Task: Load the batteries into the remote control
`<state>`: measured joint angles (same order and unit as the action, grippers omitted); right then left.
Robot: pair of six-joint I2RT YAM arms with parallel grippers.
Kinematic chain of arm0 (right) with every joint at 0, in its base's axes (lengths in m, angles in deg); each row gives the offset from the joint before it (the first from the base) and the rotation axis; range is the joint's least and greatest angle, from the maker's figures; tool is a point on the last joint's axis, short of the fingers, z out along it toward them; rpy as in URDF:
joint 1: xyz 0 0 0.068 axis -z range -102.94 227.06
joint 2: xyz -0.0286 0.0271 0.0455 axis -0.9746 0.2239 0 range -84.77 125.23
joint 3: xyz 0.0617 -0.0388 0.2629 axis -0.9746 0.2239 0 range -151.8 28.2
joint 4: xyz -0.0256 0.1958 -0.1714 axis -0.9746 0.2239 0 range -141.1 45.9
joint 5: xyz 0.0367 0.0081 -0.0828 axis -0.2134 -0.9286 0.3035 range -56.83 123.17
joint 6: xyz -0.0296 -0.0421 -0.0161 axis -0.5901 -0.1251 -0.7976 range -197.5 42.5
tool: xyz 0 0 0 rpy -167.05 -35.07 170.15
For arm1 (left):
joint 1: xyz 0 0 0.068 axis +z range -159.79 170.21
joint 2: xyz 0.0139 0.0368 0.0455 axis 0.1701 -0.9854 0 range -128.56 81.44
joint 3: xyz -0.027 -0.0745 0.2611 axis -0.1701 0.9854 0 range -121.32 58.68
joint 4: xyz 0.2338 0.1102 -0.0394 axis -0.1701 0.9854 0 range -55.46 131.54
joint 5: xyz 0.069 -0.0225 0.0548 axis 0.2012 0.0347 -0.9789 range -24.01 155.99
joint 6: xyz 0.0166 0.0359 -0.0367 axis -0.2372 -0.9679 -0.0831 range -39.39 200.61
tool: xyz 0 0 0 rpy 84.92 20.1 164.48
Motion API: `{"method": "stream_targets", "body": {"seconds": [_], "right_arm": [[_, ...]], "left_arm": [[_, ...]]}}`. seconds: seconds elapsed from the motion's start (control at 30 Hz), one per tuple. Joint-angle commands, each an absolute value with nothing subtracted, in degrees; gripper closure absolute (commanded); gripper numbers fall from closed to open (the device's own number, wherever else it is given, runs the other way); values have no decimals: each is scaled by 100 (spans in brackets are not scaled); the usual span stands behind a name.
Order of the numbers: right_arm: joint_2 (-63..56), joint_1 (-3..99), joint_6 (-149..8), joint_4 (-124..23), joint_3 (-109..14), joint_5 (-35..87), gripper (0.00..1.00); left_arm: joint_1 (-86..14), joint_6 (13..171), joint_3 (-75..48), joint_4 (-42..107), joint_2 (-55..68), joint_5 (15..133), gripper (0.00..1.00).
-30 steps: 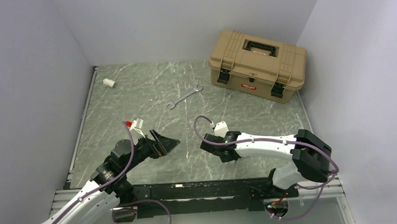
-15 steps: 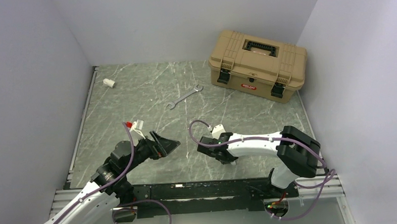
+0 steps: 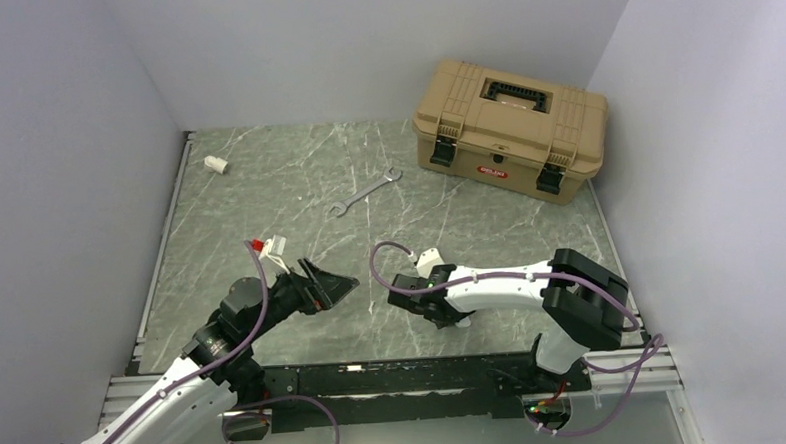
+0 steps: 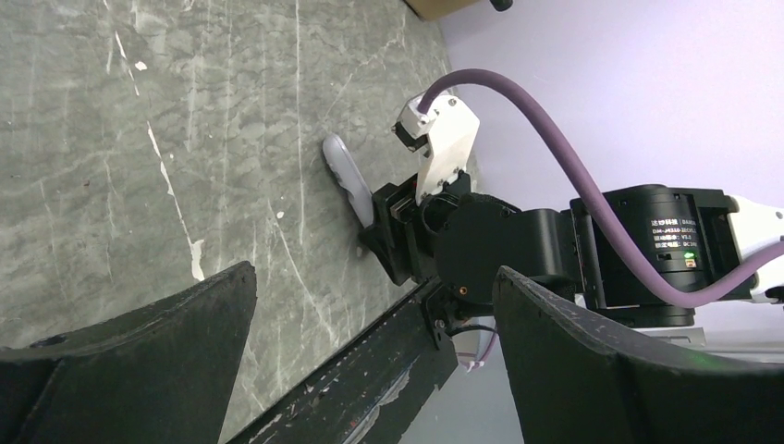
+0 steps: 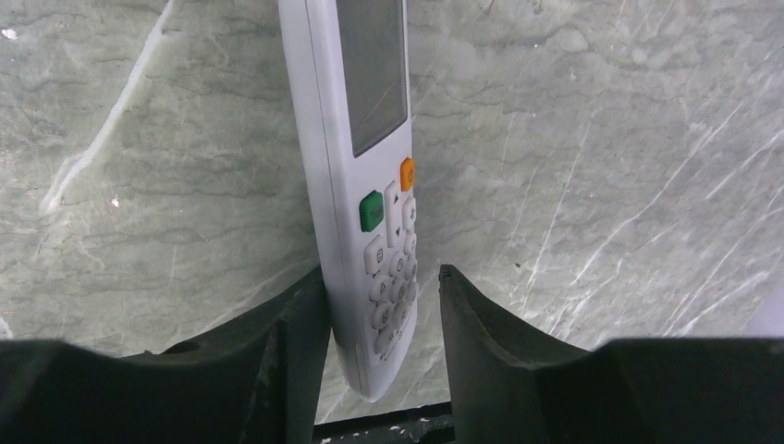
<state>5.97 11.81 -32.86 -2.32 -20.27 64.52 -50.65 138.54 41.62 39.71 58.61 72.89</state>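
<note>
The remote control (image 5: 362,176) is a slim white bar with a screen, a green button and an orange button. It lies on the marble table with its lower end between the jaws of my right gripper (image 5: 381,273). The left finger (image 5: 300,324) touches its side, and a gap shows at the right finger, so the jaws are open. In the left wrist view the remote control (image 4: 347,176) sticks out ahead of my right gripper (image 4: 393,242). My left gripper (image 3: 332,283) hangs wide open and empty above the table. The batteries are out of view.
A tan toolbox (image 3: 510,127) stands shut at the back right. A metal wrench (image 3: 365,192) lies mid-table, and a short white tube stub (image 3: 215,164) sits at the back left. Walls close in on three sides. The black rail (image 3: 396,377) runs along the near edge.
My right arm has moved only a little, and its jaws have widened off the remote control. The left arm has not moved.
</note>
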Motion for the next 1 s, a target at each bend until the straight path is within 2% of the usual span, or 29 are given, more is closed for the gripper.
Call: {"method": "stream_targets", "body": {"seconds": [0.0,0.4,0.57,0.97], "right_arm": [[608,1134,-3268,-331,-2141,6393,49],[276,710,-3324,-1038,-2294,6144,32],[-521,701,-3318,-1622,-2131,6020,27],[-2783,721,-2620,-1325,-1431,7034,14]], "left_arm": [[-5082,13816,4163,3629,5836,7407,1],[-5082,13809,4058,4253,5987,7204,1],[-5083,13831,4005,4695,6108,6951,0],[-5081,13285,3167,6407,5905,6107,1]]}}
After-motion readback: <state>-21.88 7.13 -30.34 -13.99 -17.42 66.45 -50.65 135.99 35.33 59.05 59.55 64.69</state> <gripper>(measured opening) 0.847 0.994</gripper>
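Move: The remote control stands tilted on its edge, face to the right, its keypad end still between the right fingers; its middle lies about 3 cm ahead of the right hand, 1 cm left and 1 cm lower. The near table edge runs some 8 cm behind that hand, and the wrench lies about 28 cm ahead and 18 cm left of it. From the left hand, the remote is some 22 cm right, 1 cm ahead and 17 cm below. Open the right gripper steadily to nearly full and sweep it left, low over the table at first, so the fingers come free of the remote; then lift it some 10 cm, easing back right a little near the top while rolling about 35 degrees, left side rising. Let the open left gripper sink 2 to 3 cm and shift left about 3 cm. ##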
